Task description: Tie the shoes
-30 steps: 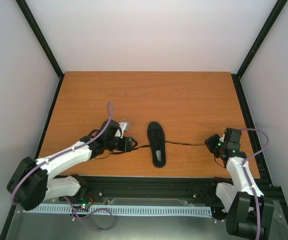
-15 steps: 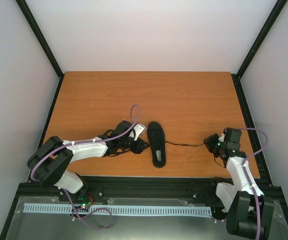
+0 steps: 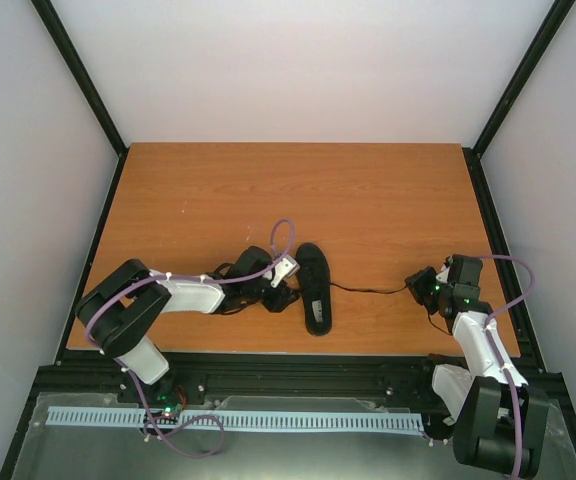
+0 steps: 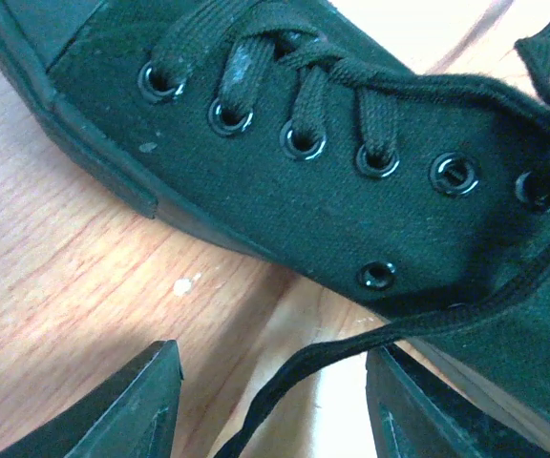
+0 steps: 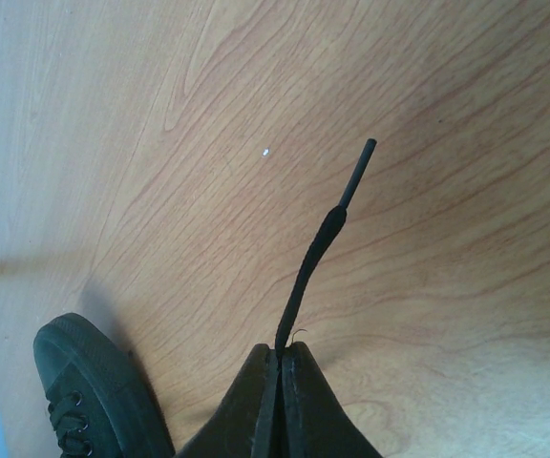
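Note:
The black shoe [image 3: 314, 286] lies on the wooden table, near the front middle. It fills the left wrist view [image 4: 351, 162], with eyelets and thin black laces. My left gripper [image 3: 280, 297] is open right beside the shoe's left side. A loose lace [image 4: 332, 367] runs between its fingers [image 4: 132, 410] without being pinched. My right gripper [image 3: 420, 287] is shut on the end of the other lace [image 5: 318, 248], which stretches taut from the shoe to the right [image 3: 368, 288]. The shoe's toe shows at the lower left of the right wrist view [image 5: 94, 391].
The wooden table [image 3: 298, 190] has black frame rails along its sides and front edge [image 3: 298, 365]. White walls close in the back and both sides.
My left arm has swung right, bringing its gripper from a hand's width left of the shoe up against the shoe's side. The right gripper and its lace have stayed put.

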You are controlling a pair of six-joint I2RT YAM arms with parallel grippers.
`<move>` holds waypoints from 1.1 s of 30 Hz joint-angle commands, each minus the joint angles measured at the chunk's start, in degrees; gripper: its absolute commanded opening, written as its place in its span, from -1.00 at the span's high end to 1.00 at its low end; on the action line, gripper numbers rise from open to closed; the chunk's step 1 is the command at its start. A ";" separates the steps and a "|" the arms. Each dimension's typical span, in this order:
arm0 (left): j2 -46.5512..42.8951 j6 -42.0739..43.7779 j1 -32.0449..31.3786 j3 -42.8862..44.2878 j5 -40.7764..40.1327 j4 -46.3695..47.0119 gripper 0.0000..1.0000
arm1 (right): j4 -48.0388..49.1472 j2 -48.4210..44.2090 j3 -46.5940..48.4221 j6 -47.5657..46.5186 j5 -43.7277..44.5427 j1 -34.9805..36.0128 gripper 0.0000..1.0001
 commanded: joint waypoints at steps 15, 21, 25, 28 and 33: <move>3.39 -1.71 -0.57 1.51 3.95 6.85 0.68 | 1.10 1.10 0.42 -1.52 -0.60 -0.48 0.94; -3.14 -5.55 -0.57 -0.57 5.91 8.93 0.92 | -0.21 0.61 1.60 -2.42 0.24 -0.49 0.95; -8.05 -6.85 -0.64 -0.43 7.52 7.33 0.96 | -0.32 0.67 2.75 -2.94 0.51 -0.46 0.94; -8.68 -6.57 -0.66 1.02 9.07 5.25 0.96 | -0.13 1.07 4.44 -3.79 0.07 -0.43 0.94; -7.17 -5.61 -0.77 2.98 12.63 4.39 0.97 | -0.60 2.92 9.41 -5.60 -0.77 0.44 0.94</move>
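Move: The left lace runs between my left hand's open fingers, practically at the hand point, about 1 cm to its right and 1 cm down. The shoe's middle lies some 5 cm to the right and 2 cm ahead, with its opening about 5 cm right and 4 cm back. The middle of the right lace, which my right hand holds, is about 18 cm right and 2 cm ahead. From my right hand the left lace lies roughly 28 cm left, 1 cm back and 4 cm down. My left hand eases a little over 1 cm right towards the shoe's side as its fingers shut on the left lace, then lifts about 8 cm, still drifting right, the fingertips tipping up some 15 degrees. My right hand keeps its pinch on the right lace, holding still until late, then rises and goes forward a couple of centimetres. ##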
